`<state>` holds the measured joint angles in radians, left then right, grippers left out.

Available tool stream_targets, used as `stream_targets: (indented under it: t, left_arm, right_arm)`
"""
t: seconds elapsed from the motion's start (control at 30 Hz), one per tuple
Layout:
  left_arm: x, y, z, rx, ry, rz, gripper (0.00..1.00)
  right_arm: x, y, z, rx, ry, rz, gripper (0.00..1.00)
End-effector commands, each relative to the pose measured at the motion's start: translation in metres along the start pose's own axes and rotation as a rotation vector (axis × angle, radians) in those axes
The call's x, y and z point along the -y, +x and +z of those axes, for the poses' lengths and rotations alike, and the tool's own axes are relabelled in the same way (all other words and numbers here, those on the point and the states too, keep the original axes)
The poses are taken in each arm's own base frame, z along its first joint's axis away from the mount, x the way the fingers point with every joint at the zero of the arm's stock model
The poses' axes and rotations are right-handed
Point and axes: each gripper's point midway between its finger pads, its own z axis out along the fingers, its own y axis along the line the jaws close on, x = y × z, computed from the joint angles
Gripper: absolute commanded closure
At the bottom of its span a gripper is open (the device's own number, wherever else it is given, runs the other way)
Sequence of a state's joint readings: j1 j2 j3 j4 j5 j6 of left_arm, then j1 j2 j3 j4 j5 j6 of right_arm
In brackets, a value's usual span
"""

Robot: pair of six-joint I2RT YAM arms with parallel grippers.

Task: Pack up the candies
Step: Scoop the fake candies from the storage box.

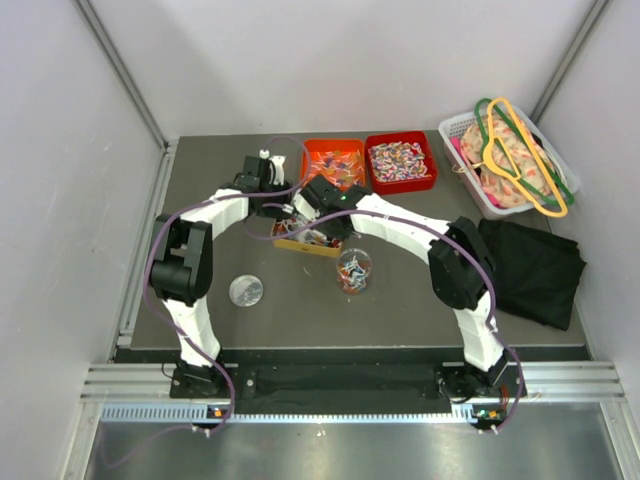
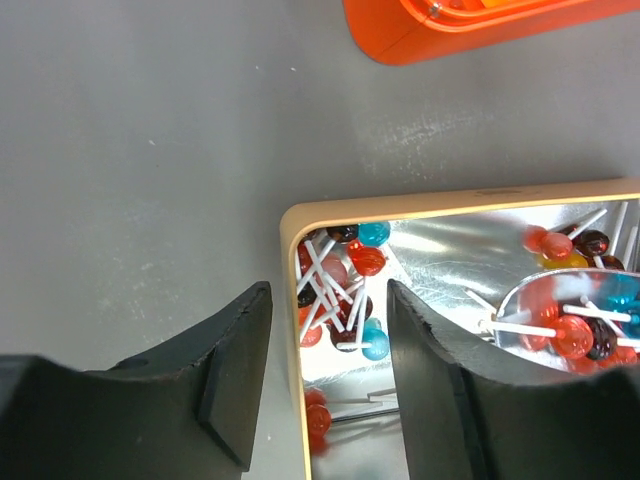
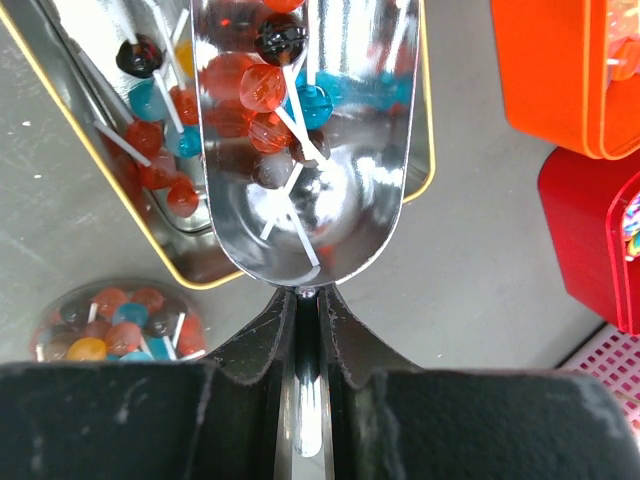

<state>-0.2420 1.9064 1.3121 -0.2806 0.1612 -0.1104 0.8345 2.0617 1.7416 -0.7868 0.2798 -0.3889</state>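
Small wrapped candies (image 1: 400,160) fill the red bin (image 1: 427,182) at the back. Round lollipops (image 2: 345,290) in red, blue and dark colours lie in a yellow-rimmed metal tin (image 2: 450,200) at mid-table. My right gripper (image 3: 306,300) is shut on the handle of a shiny metal scoop (image 3: 330,200), which hangs over the tin (image 3: 70,60) with several lollipops (image 3: 270,85) in it. My left gripper (image 2: 328,330) is open and straddles the tin's left rim, one finger outside over the table, the other over the tin. It holds nothing.
A clear cup (image 1: 353,270) of lollipops stands just in front of the tin, its round lid (image 1: 246,291) to the left. An orange bin (image 1: 333,163) sits beside the red one. A white basket with hangers (image 1: 505,160) and a black cloth (image 1: 530,265) lie at the right.
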Motion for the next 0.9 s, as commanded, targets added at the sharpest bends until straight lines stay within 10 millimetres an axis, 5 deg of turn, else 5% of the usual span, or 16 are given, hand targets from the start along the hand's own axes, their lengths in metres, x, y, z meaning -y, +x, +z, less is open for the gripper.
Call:
stream_targets:
  t: [0.0, 0.2, 0.87]
  left_arm:
    - [-0.003, -0.03, -0.013, 0.095, 0.018, -0.002, 0.44]
    - [-0.005, -0.031, -0.012, 0.089, 0.026, -0.008, 0.36]
    - [0.025, -0.07, -0.036, 0.155, 0.179, 0.045, 0.22]
  right_arm:
    - [0.036, -0.026, -0.043, 0.147, 0.071, 0.045, 1.0]
    - [0.039, -0.027, -0.051, 0.162, 0.071, 0.033, 1.0]
    - [0.027, -0.026, -0.03, 0.115, 0.103, -0.042, 1.0]
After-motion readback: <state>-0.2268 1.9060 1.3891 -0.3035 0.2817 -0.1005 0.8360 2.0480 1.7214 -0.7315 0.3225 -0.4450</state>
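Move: The gold tin of candies has its middle some 8 cm to the left gripper's right, 2 cm nearer the base and 3 cm below; the open fingers stand astride its left rim. The orange tray is about 10 cm ahead and 14 cm right of that gripper. From the right gripper, which holds the loaded scoop, the round clear storage box is roughly 6 cm back, level sideways and 4 cm down, the tin 6 cm ahead and 9 cm left. Bring the left gripper up and away from the tin's left rim, opening it further; stay nearly still at first, then climb about 3 cm while easing a little to the right and forward. Keep the right fingers closed on the scoop handle and hold the load over the tin, letting that hand creep only about 1 cm forward and slightly up. ##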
